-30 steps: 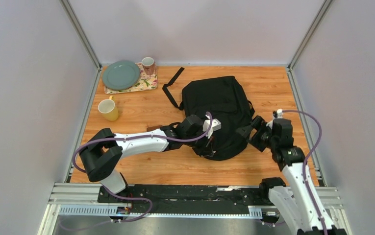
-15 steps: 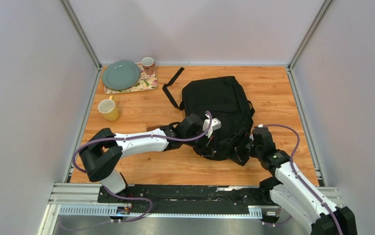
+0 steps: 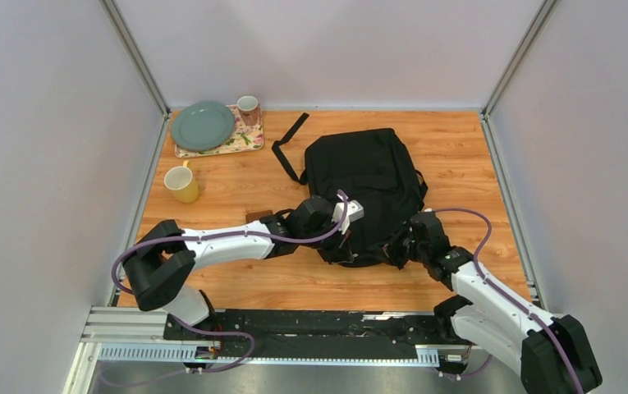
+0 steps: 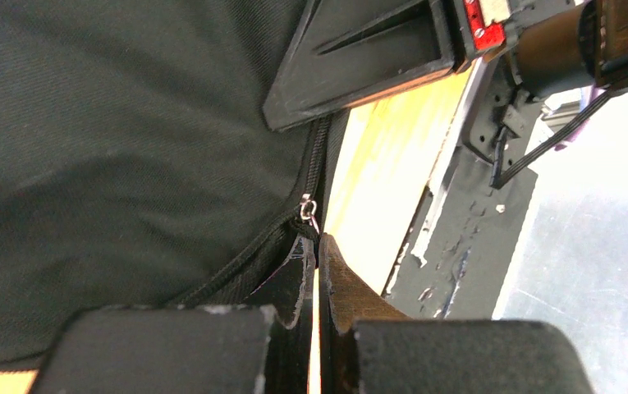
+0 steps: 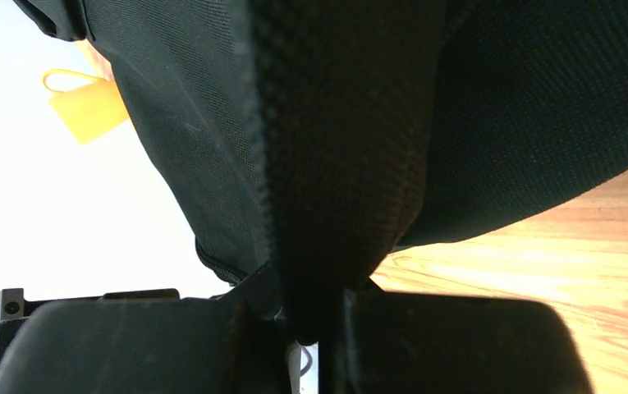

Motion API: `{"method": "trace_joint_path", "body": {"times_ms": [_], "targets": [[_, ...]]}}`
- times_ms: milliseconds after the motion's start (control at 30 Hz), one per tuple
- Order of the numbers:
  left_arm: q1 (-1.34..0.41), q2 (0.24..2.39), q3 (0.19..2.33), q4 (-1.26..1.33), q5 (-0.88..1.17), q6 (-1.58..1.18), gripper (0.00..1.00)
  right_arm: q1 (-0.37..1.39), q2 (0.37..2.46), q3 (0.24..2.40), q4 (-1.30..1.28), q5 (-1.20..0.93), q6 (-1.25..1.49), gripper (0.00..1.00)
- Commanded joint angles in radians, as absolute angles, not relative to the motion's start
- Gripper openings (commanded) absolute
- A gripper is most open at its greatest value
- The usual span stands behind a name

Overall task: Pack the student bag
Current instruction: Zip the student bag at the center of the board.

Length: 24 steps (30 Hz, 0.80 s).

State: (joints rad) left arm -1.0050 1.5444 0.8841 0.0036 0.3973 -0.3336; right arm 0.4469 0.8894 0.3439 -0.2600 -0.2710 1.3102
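Note:
The student bag [image 3: 368, 176], a big black backpack, lies flat in the middle of the table. My left gripper [image 3: 345, 235] is at its near left edge. In the left wrist view that gripper [image 4: 317, 245] is shut, its tips pinched right at the metal zip pull [image 4: 309, 209] where the zipper line ends. My right gripper [image 3: 398, 244] is at the bag's near right edge. In the right wrist view it [image 5: 314, 316] is shut on a raised fold of the black bag fabric [image 5: 335, 148]. One right finger [image 4: 359, 66] shows in the left wrist view.
A yellow mug [image 3: 181, 184] stands at the left. A green plate [image 3: 202, 125] and a patterned cup [image 3: 248, 107] sit on a floral mat [image 3: 243, 142] at the back left. A small brown wallet [image 3: 256, 215] lies by the left arm. A bag strap [image 3: 291, 135] trails toward the back.
The right arm swung left and nearer, reaching the bag's near right edge, and its gripper went from open to shut on the fabric. The left gripper stayed shut and shifted slightly.

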Motion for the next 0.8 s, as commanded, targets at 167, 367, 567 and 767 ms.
{"method": "trace_joint_path", "body": {"times_ms": [167, 367, 567, 767], "targets": [[-0.956, 1.404, 0.798, -0.156, 0.290, -0.236, 0.00, 0.425, 0.784, 0.302, -0.327, -0.126, 1.177, 0.00], [-0.890, 1.355, 0.773, -0.225, 0.221, -0.195, 0.00, 0.367, 0.643, 0.270, -0.385, -0.098, 1.149, 0.00], [-0.839, 1.330, 0.741, -0.291, 0.137, -0.163, 0.00, 0.325, 0.666, 0.353, -0.436, -0.089, 1.014, 0.00], [-0.821, 1.305, 0.704, -0.266, 0.128, -0.175, 0.00, 0.298, 0.828, 0.431, -0.407, -0.147, 0.902, 0.00]]}}
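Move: The left hand already pinches the zip pull on the student bag's near edge; the bag's left corner, where the zip bends, lies about 8 cm left, 4 cm ahead and 3 cm lower. The bag's middle is some 22 cm ahead and 5 cm right, the wallet roughly 28 cm left and 13 cm ahead. From the right hand, already gripping bag cloth, that corner is about 21 cm left and 4 cm ahead. Left drags the zip pull some 10 cm left-forward towards the bag corner; right, still pinching cloth, draws rightward. ##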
